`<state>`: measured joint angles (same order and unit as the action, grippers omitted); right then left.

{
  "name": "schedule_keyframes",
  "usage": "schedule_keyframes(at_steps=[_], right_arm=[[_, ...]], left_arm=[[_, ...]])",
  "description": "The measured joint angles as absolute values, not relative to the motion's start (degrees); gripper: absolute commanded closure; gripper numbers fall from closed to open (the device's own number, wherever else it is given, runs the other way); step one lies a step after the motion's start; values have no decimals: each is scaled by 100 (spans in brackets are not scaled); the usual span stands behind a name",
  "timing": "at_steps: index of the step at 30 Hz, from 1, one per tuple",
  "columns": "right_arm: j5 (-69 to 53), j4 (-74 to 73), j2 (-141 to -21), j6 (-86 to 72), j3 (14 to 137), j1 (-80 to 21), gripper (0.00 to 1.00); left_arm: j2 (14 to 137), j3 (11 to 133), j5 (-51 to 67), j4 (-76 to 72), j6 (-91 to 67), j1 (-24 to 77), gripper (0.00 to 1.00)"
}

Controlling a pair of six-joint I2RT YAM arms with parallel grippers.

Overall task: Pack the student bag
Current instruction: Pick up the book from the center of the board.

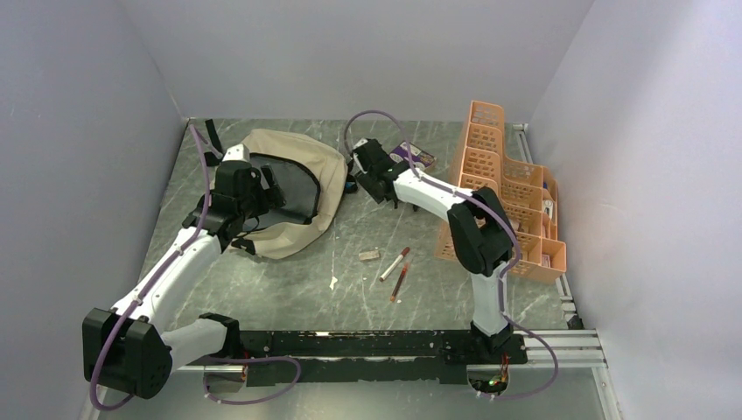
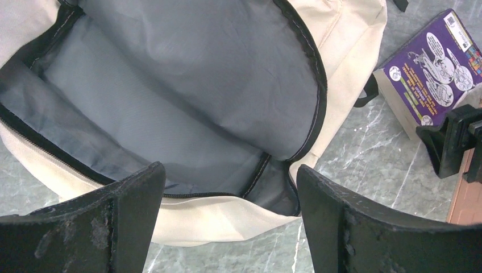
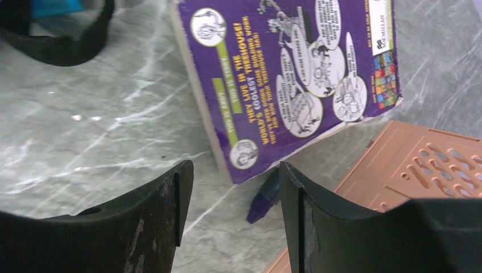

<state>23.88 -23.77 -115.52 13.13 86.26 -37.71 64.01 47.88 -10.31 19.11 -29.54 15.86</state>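
Observation:
The student bag point(image 1: 293, 188) lies flat at the back left, beige, with its zipper mouth wide and the grey lining point(image 2: 187, 102) showing. My left gripper point(image 2: 230, 176) hangs open over the bag's near rim, with nothing between its fingers. My right gripper point(image 3: 236, 170) is open just above the table, right of the bag, and holds nothing. A purple book point(image 3: 295, 74) lies flat beyond its fingertips. A small purple marker point(image 3: 264, 199) rests on the table beside the right fingertip. The book point(image 1: 416, 157) sits between the bag and the organizer.
An orange perforated organizer point(image 1: 507, 192) stands at the right, its edge close to my right gripper point(image 1: 363, 179). Two red pens point(image 1: 395, 262), a small eraser point(image 1: 369, 255) and a white scrap point(image 1: 333, 282) lie mid-table. A black bag strap point(image 3: 62, 45) curls at the left.

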Motion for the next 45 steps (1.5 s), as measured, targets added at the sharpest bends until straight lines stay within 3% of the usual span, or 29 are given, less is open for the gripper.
schedule_keyframes(at_steps=[19,21,26,30,45], right_arm=[[2327,-2296,-12464,2331,9059,-3435,45],[2333,-2298,-12466,2346,9059,-3420,49],[2314,-2303,-12512,2416,9063,-3387,73],[2307,-2314,-12516,2464,9126,-3382,100],[2340,-1822,-12014,2412,8311,-3459,100]], left_arm=[[6525,4790,-976,1911,-2956,1586,11],[6563,4790,-976,1911,-2954,1586,12],[6641,4797,-976,1911,-2956,1586,12],[6650,4797,-976,1911,-2954,1586,12],[6650,4799,-978,1911,-2956,1586,12]])
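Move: The right hand hangs part-open, with the book's middle about 9 cm ahead of it, 7 cm to its right and 5 cm below. The dark marker lies by the book's near corner, some 2 cm ahead of the hand and 4 cm right. The open bag's middle is level with this hand, about 29 cm to its left. From the left hand, the book is roughly 16 cm ahead, 34 cm right and 14 cm below. The right fingers close from over half open to nearly shut on the book's left edge, close to its near corner, pinching a thin part of it. To get there the hand sinks about 4.5 cm while reaching some 3 cm forward and 2.5 cm right, its left side rolling down by nearly 10 degrees; once shut, it draws back about 2 cm. ##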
